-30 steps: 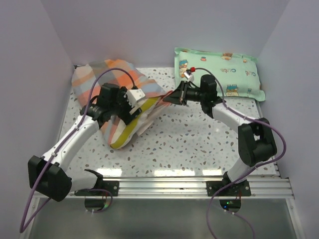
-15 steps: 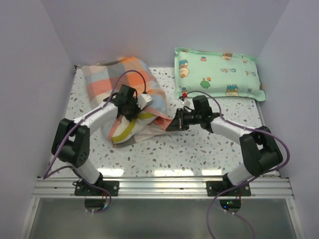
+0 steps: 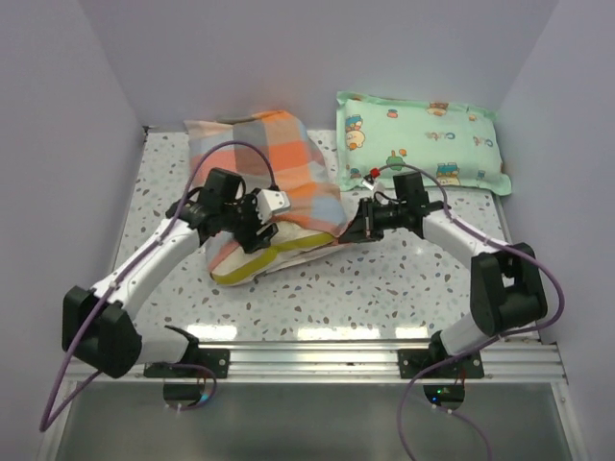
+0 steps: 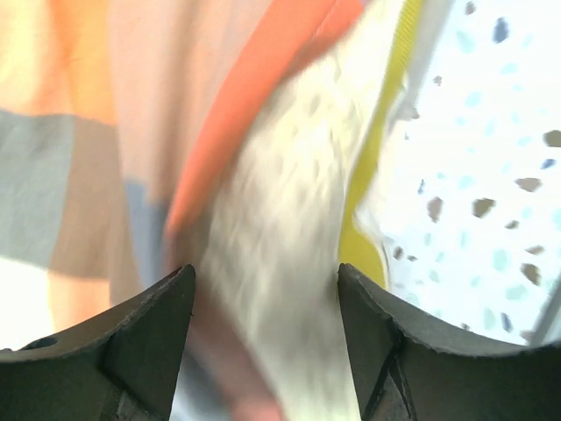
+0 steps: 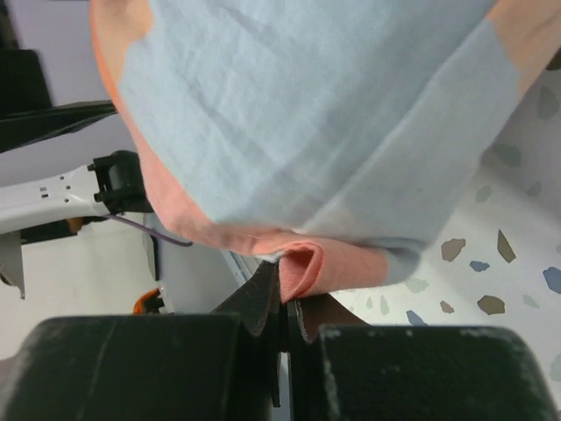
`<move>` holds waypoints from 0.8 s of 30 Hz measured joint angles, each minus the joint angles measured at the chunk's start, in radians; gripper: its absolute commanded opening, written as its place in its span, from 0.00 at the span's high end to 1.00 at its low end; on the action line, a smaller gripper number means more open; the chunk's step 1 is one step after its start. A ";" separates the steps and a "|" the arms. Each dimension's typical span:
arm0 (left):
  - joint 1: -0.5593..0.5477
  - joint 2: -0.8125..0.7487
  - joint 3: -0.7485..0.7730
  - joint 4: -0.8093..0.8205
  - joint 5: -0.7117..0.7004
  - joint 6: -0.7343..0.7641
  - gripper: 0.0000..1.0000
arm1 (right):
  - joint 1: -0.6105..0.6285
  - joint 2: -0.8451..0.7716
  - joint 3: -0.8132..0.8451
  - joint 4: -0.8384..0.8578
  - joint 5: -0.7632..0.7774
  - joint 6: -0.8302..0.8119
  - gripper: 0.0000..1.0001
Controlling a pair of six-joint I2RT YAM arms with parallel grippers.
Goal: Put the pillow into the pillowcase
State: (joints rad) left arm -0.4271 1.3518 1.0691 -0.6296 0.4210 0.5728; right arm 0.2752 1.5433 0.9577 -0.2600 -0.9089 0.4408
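Observation:
The plaid pillowcase point(image 3: 274, 158) lies at the left middle of the table, bulged over the cream-yellow pillow point(image 3: 252, 264), whose yellow edge and white end stick out at the near side. My left gripper point(image 3: 262, 230) is open right at that exposed end. In the left wrist view, blurred, the pillow point(image 4: 280, 202) lies between my left gripper's point(image 4: 263, 294) wide-apart jaws, with the pillowcase point(image 4: 105, 114) to the left. My right gripper point(image 3: 349, 229) is shut on the pillowcase's right edge. In the right wrist view my right gripper point(image 5: 289, 303) pinches the orange hem of the pillowcase point(image 5: 307, 105).
A mint-green cartoon-print pillow point(image 3: 423, 139) leans against the back wall at the right. The speckled table point(image 3: 384, 288) has walls on three sides. A metal rail point(image 3: 317, 360) runs along the near edge.
The pillowcase has slid right and further over the pillow. My right gripper moved down and toward the near side, holding the hem. My left arm stretched out again, gripper at the pillow's exposed end.

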 measured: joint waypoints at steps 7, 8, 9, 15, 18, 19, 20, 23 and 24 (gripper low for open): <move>0.017 -0.129 0.071 -0.120 0.031 -0.002 0.35 | -0.006 0.075 -0.014 -0.003 -0.005 0.018 1.00; 0.017 -0.120 0.071 -0.122 0.030 -0.001 0.36 | -0.006 0.080 -0.014 -0.004 -0.005 0.019 1.00; 0.017 -0.107 0.069 -0.120 0.029 -0.001 0.37 | -0.006 0.081 -0.014 -0.005 -0.004 0.018 1.00; 0.012 0.013 0.046 -0.083 -0.007 -0.004 0.44 | -0.006 0.081 -0.014 -0.018 -0.002 0.003 1.00; 0.011 0.072 0.043 -0.050 -0.035 -0.007 0.84 | -0.006 0.082 -0.014 -0.018 -0.001 -0.001 1.00; 0.011 0.089 0.044 -0.043 -0.036 -0.008 0.90 | -0.006 0.082 -0.014 -0.019 0.000 -0.003 1.00; 0.011 0.103 0.047 -0.043 -0.035 0.003 0.96 | -0.006 0.082 -0.014 -0.020 0.000 -0.006 1.00; 0.011 0.123 0.069 -0.088 0.005 0.059 1.00 | -0.006 0.087 -0.014 -0.026 0.001 -0.016 1.00; 0.011 0.117 0.077 -0.111 0.023 0.084 1.00 | -0.006 0.090 -0.014 -0.029 0.002 -0.018 1.00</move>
State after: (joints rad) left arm -0.4156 1.4693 1.1461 -0.7406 0.4442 0.6563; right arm 0.2691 1.6333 0.9440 -0.2886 -0.9073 0.4229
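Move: My left hand, open above the half-covered pillow, goes for the pillowcase hem about 2 cm ahead of it and 4 cm below. The bare pillow face centres some 4 cm to its right, 2 cm back and 6 cm below; the case corner kept in my right fingers lies roughly 25 cm to its right and 1 cm ahead. From my right hand that hem is about 26 cm to the left, 1 cm ahead and a little lower. I lift my left hand about 5 cm off the pillow, easing slightly back, then drop it some 8 cm towards the case hem, shutting my open fingers completely late in the descent to pinch the hem beside the bare pillow. Meanwhile my right hand keeps its pinch on the case corner and sinks about 3 cm with it, its wrist tilting slightly. ##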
